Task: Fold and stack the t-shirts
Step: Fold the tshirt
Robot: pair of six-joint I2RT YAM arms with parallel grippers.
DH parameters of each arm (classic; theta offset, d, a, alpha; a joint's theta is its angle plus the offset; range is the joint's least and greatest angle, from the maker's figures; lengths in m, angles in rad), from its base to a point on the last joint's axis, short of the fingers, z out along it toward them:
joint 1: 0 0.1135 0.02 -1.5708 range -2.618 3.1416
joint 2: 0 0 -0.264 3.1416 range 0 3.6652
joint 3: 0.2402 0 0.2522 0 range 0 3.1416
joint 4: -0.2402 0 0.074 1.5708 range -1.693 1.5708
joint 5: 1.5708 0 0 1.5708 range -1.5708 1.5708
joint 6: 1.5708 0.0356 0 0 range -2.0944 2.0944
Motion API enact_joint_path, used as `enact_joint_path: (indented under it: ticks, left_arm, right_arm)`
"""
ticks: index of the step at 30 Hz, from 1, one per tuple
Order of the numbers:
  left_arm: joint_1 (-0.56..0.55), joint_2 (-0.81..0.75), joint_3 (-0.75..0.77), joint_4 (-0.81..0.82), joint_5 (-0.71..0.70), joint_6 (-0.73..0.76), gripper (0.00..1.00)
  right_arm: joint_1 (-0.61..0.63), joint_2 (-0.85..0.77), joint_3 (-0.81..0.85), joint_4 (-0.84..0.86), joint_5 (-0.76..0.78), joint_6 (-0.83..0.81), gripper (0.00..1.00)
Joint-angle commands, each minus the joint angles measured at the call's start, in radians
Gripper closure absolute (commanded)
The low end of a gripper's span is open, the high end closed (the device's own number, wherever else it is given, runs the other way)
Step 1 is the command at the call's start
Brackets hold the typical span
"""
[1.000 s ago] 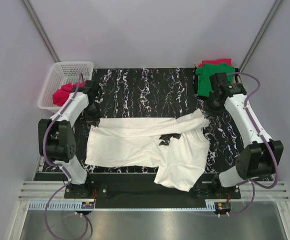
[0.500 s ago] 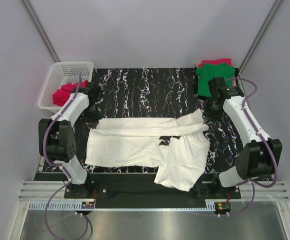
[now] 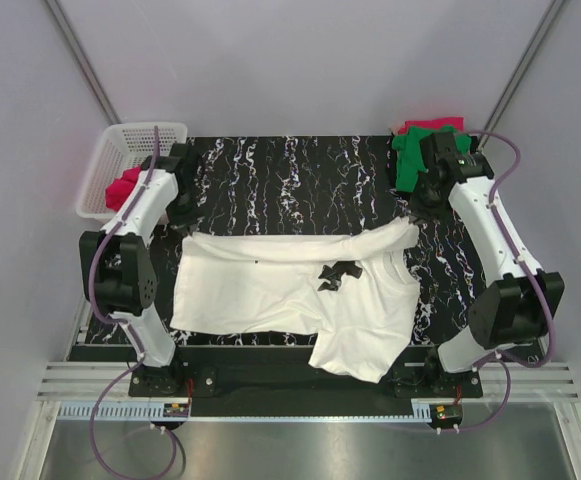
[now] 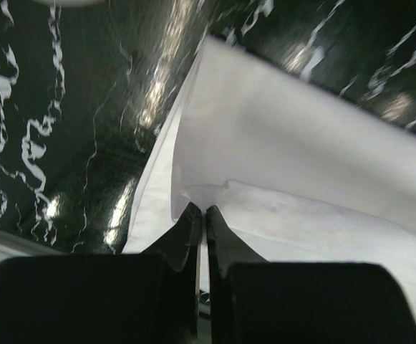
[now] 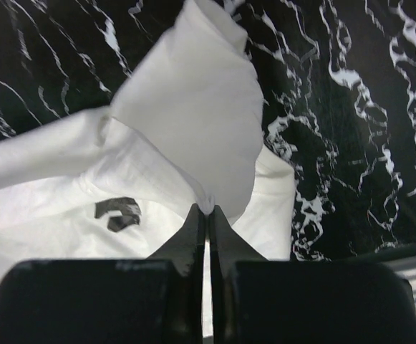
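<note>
The white t-shirt lies spread across the black marbled table, with a dark print near its middle. My left gripper is shut on the shirt's far left edge. In the left wrist view, the left gripper pinches a lifted fold of white cloth. My right gripper is shut on the far right corner, and in the right wrist view the right gripper holds bunched white fabric. The green t-shirt lies at the far right corner. The pinkish-red t-shirt sits in the basket.
A white mesh basket stands off the table's far left corner. A strip of red cloth shows behind the green shirt. The white shirt's lower part hangs over the table's near edge. Grey walls close in on three sides.
Both arms have drawn away from the bases toward the far side, pulling the shirt's folded upper edge with them. The white shirt now lies opened wider and flatter.
</note>
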Motion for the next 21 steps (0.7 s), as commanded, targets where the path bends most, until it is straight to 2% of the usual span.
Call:
enact_joint_path:
  ticks: [1, 7, 13, 16, 21]
  left_arm:
    - [-0.002, 0.039, 0.211, 0.027, -0.02, -0.007, 1.0]
    - [-0.002, 0.163, 0.445, 0.024, -0.003, 0.001, 1.0]
    - [-0.002, 0.357, 0.685, 0.015, 0.012, 0.017, 1.0]
    - [0.0, 0.425, 0.769, 0.013, 0.014, 0.024, 1.0]
    - [0.008, 0.474, 0.813, 0.034, 0.015, 0.019, 1.0]
  right_arm:
    - [0.008, 0.106, 0.163, 0.055, 0.022, -0.026, 1.0]
    - [0.005, 0.244, 0.359, 0.064, 0.044, -0.046, 1.0]
    - [-0.004, 0.362, 0.513, 0.073, 0.083, -0.076, 1.0]
    - [-0.01, 0.425, 0.594, 0.078, 0.092, -0.086, 1.0]
    - [-0.019, 0.534, 0.746, 0.075, 0.101, -0.111, 1.0]
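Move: The white t-shirt's held edge is in both closed hands; it is bound for the bare table some 18 cm ahead and 10 cm below the left hand, and about 16 cm ahead and 17 cm below the right. The basket's middle stands roughly 20 cm ahead and 15 cm left of the left hand. From the right hand, the green shirt lies about 28 cm ahead, 11 cm right; the black print is some 15 cm left and 5 cm back. The t-shirt's pinched edge is swept quickly forward by both hands together, roughly 17 cm, away from the print and towards the bare table beyond, the fingers keeping their hold. The left hand arcs, rising about 6 cm and then sinking by half of that, while the right climbs only slightly; both wrists tilt their fingertips outward, the left some 15 degrees. ##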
